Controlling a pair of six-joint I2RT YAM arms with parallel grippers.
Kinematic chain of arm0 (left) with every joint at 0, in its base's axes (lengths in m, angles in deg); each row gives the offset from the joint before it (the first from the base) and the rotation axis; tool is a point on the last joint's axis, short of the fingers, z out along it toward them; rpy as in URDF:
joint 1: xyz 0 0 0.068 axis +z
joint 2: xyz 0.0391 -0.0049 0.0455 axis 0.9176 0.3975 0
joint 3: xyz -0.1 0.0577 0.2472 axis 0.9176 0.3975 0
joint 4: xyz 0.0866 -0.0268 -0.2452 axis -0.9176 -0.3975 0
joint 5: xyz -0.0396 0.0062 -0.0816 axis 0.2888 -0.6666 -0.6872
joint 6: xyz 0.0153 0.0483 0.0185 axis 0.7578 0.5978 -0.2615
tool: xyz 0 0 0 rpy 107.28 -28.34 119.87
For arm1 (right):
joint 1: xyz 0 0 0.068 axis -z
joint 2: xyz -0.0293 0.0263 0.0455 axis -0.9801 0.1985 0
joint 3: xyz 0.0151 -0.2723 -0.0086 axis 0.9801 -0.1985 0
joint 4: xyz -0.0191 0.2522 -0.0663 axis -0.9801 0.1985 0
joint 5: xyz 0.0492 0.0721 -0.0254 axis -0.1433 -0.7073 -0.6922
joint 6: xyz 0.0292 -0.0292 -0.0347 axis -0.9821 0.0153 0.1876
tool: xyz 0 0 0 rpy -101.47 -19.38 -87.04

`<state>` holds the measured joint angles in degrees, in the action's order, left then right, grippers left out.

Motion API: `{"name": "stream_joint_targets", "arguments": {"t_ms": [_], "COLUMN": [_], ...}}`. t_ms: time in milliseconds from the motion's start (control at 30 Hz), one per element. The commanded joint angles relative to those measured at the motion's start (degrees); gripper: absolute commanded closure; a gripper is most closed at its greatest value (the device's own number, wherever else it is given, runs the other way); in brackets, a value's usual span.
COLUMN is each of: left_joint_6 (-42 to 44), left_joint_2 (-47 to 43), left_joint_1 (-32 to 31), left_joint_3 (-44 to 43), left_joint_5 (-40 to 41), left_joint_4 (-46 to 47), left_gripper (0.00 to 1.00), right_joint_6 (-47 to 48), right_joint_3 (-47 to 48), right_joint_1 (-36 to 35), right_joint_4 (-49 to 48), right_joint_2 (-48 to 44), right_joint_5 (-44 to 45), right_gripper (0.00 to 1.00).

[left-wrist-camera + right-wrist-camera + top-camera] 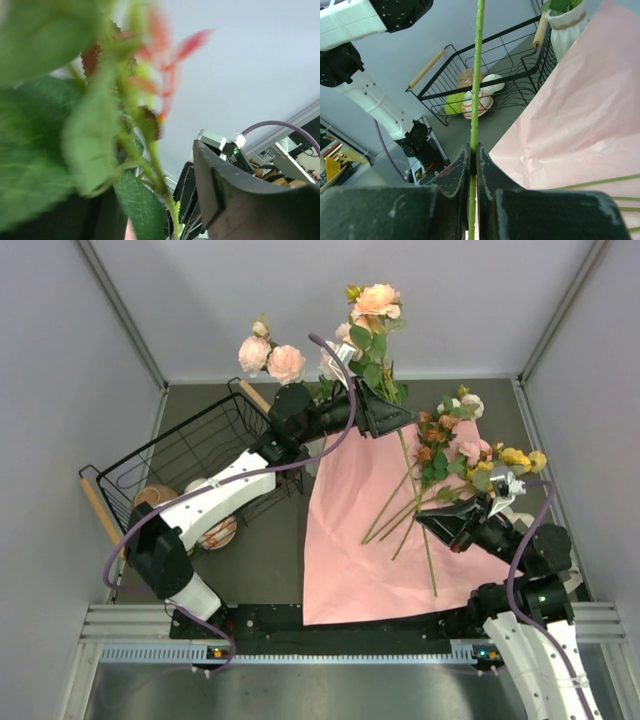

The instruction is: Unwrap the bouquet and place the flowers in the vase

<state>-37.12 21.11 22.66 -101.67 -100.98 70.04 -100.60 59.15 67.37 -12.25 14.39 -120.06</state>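
Observation:
The pink wrapping paper (350,530) lies spread flat on the table. A tall peach rose (377,300) stands up at the back, its long green stem (425,540) running down across the paper. My left gripper (400,418) is around its leafy upper stem (170,200), jaws open with a gap to the right finger (225,200). My right gripper (474,150) (425,520) is shut on a green flower stem (477,75). More flowers (455,445) lie on the paper's right side. The white vase (565,25) holds green stems; two pink roses (270,358) rise behind my left arm.
A black wire basket (190,455) with wooden handles stands at the left, holding several round objects. Grey walls close in the table on three sides. My left arm stretches diagonally over the basket's corner.

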Motion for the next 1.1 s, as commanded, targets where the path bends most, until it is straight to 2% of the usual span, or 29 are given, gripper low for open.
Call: {"name": "stream_joint_targets", "arguments": {"t_ms": [0, 33, 67, 100, 133, 167, 200, 233, 267, 333, 367, 400, 433, 533, 600, 733, 833, 1067], "left_joint_6": [1.37, 2.16, 4.26, 5.5, 7.16, 11.09, 13.22, 17.85, 20.16, 28.04, 30.71, 33.26, 37.98, 44.68, 46.54, 55.13, 59.03, 53.42], "left_joint_2": [-1.24, -1.59, -2.73, -3.52, -4.4, -6.67, -7.91, -10.62, -12.04, -16.25, -17.58, -18.9, -21.09, -23.12, -23.22, -22.6, -21.11, -15.75], "left_joint_1": [0.5, 0.5, 0.68, 0.77, 0.77, 0.77, 0.77, 0.77, 0.77, 0.77, 0.77, 0.77, 0.85, 2.08, 3.22, 4.72, 6.91, 16.76], "left_joint_3": [-3.32, -3.4, -3.84, -4.11, -3.93, -4.11, -4.37, -5.5, -6.21, -8.22, -8.85, -9.64, -11.21, -15.43, -19.81, -23.18, -25.2, -28.1], "left_joint_5": [0.52, 0.7, 1.31, 1.92, 2.89, 3.85, 4.47, 5.35, 7.18, 10.0, 11.84, 15.78, 18.51, 26.52, 29.94, 38.54, 41.91, 34.81], "left_joint_4": [3.3, 2.51, 1.2, -0.38, -3.01, -4.42, -6.27, -11.16, -13.47, -21.09, -23.84, -26.12, -30.59, -34.83, -38.09, -37.05, -35.64, -33.62], "left_gripper": [0.54, 0.76, 0.93, 1.0, 1.0, 1.0, 1.0, 1.0, 1.0, 1.0, 1.0, 1.0, 1.0, 1.0, 1.0, 1.0, 1.0, 1.0], "right_joint_6": [1.16, 1.25, 1.42, 2.9, 3.88, 4.76, 7.03, 7.74, 8.45, 9.77, 9.86, 9.6, 9.42, 8.63, 8.19, 7.58, 7.31, 7.05], "right_joint_3": [1.59, 1.68, 1.94, 2.38, 2.9, 3.69, 4.31, 4.92, 5.89, 6.33, 6.42, 6.42, 6.16, 5.98, 6.07, 6.33, 6.6, 6.34], "right_joint_1": [-1.3, -1.47, -1.56, -1.65, -1.57, -1.56, -1.65, -1.65, -1.65, -1.65, -1.57, -1.65, -1.65, -1.65, -1.65, -1.57, -1.65, -1.65], "right_joint_4": [-2.14, -2.05, -1.7, 1.78, 3.47, 4.97, 8.81, 10.41, 12.26, 14.91, 15.09, 15.26, 15.44, 15.62, 15.62, 15.62, 15.7, 15.97], "right_joint_2": [0.3, 0.56, 1.26, 1.61, 1.96, 2.49, 2.67, 2.84, 3.37, 3.81, 4.07, 4.25, 4.51, 6.62, 8.98, 11.19, 10.93, 11.54], "right_joint_5": [-2.51, -2.43, -0.95, 0.81, 2.91, 7.2, 9.59, 15.53, 18.55, 23.82, 25.07, 26.39, 28.84, 31.14, 30.8, 30.62, 30.71, 31.41], "right_gripper": [1.0, 1.0, 1.0, 0.98, 0.88, 0.7, 0.63, 0.61, 0.45, 0.39, 0.18, 0.14, 0.13, 0.13, 0.14, 0.14, 0.14, 0.14]}}
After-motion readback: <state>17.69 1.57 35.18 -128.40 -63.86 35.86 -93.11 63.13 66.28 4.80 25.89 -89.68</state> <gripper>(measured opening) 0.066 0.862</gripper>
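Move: The stem of the peach-bloomed flower, held lower down by the right gripper, runs between the left gripper's still-open pads. The vase stands about 22 cm ahead of the left hand, 16 cm to its left and 33 cm lower; the wire basket's middle lies some 14 cm ahead, 43 cm left, 36 cm down. From the right hand, the loose roses on the pink paper are roughly 24 cm ahead, 1 cm right and 29 cm below. Shut the left gripper on the stem, then sweep it some 26 cm left and 21 cm up, over towards the basket, swinging the fingers about 65 degrees counter-clockwise until they point forward and upward. Once the left has closed, open the right gripper to release the stem and ease it forward, down and right, about 12 cm in all, towards the loose roses, tipping it downward. ##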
